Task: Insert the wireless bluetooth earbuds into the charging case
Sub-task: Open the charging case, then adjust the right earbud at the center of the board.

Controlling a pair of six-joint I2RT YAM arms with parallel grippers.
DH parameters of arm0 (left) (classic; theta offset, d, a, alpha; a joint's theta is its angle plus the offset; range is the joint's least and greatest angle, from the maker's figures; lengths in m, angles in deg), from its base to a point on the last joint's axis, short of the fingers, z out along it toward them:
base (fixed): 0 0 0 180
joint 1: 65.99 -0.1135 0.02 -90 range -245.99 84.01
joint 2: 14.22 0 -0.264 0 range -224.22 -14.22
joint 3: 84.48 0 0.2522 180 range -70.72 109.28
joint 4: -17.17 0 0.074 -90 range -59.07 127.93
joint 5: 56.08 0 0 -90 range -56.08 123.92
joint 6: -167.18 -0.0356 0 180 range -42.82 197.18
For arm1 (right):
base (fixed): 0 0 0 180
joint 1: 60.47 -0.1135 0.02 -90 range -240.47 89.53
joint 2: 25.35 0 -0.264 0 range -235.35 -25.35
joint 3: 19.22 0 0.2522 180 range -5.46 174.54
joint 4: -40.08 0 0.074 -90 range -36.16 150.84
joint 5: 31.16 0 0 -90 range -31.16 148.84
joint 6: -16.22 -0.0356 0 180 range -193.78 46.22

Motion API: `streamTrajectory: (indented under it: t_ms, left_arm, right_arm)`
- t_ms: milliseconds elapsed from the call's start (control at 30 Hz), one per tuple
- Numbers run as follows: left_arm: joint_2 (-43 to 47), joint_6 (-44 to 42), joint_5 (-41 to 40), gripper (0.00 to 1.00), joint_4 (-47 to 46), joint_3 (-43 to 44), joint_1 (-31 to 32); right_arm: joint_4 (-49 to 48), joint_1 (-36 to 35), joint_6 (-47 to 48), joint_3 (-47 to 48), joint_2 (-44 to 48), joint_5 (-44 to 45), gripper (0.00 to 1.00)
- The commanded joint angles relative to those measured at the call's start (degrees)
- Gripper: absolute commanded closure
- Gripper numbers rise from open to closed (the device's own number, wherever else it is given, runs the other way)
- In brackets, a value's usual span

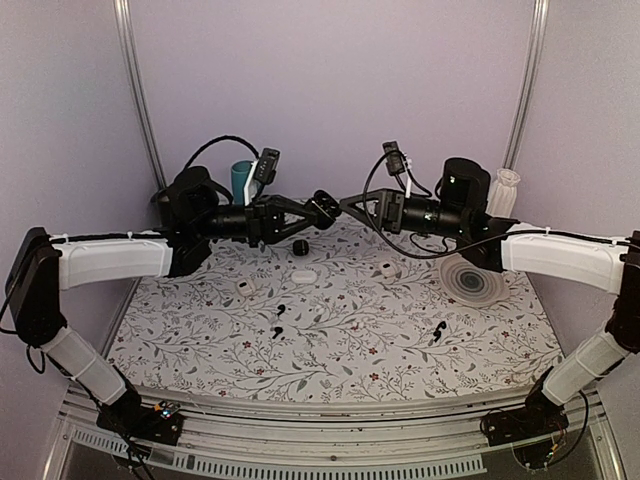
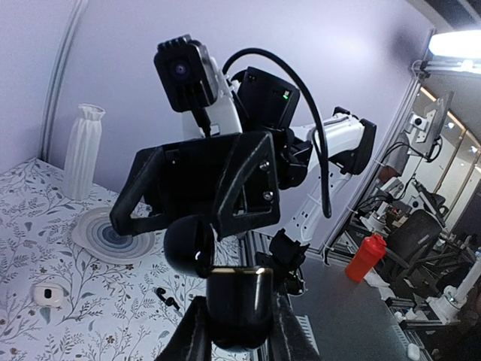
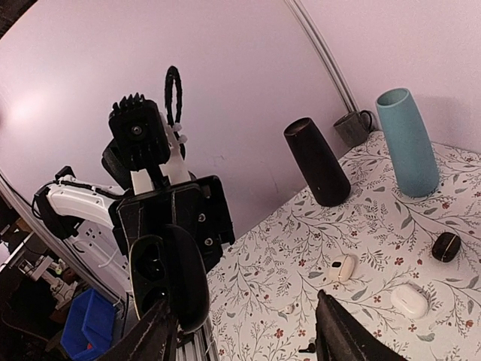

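Observation:
The glossy black charging case (image 2: 239,289) is held up in the air with its lid (image 2: 189,244) swung open, and my left gripper (image 2: 239,320) is shut on its body. In the right wrist view the case (image 3: 169,274) shows its two wells and sits just beside one of the fingers (image 3: 154,335) of my right gripper (image 3: 244,338), which is open with nothing between its fingers. Both grippers meet above the table's far middle, left gripper (image 1: 322,208) facing right gripper (image 1: 350,205). Tiny black earbuds lie on the table: two (image 1: 281,309) (image 1: 277,331) near the centre, two (image 1: 437,331) at the right.
White cases (image 1: 304,276) (image 1: 246,287) (image 1: 388,269) and a small black case (image 1: 299,246) lie below the grippers. A ringed plate (image 1: 472,278) and white vase (image 1: 507,190) stand at the right. A teal vase (image 3: 407,141), a black vase (image 3: 316,162) and a mug (image 3: 352,128) stand at the back left.

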Motion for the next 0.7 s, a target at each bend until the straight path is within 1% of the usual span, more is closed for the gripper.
streamTrajectory:
  t_ms: [0, 167, 367, 667]
  left_arm:
    - [1.9, -1.6, -3.5, 1.0, -0.4, -0.7, -0.7]
    - [2.5, -1.5, -5.3, 1.0, -0.8, -1.9, -1.6]
    - [3.8, -1.5, -7.2, 1.0, -1.9, -3.5, -2.6]
    - [6.1, -1.2, -10.2, 1.0, -1.9, -5.8, -3.9]
  right_arm:
    - [2.9, 0.2, 1.8, -0.6, 3.6, 2.1, 0.37]
    - [7.0, 0.2, 2.7, -1.9, 6.3, 5.2, 0.36]
    - [16.4, 0.3, 2.3, -4.3, 8.4, 12.4, 0.36]
    - [31.5, 0.5, -4.0, -11.7, 10.6, 25.9, 0.37]
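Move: The right gripper is empty. The black earbuds on the table lie about 19 cm to its right, 11 cm back and 26 cm below. The open charging case, in the left fingers, is about 5 cm to the right gripper's left and 2 cm back. On the table, the white square case stands roughly 9 cm right and 8 cm ahead of the right gripper. From the left gripper, the earbuds are about 26 cm right, 8 cm back and 26 cm below. Draw the empty right gripper away from the opened case: ease it right with a slight rise, then drop it fast, about 10 cm down and 6 cm right overall, towards the black earbuds, dipping its fingers and turning clockwise, jaws still open. Keep the case gripped in the left hand and carry it about 4 cm forward and left, swinging some 10 degrees counter-clockwise. ##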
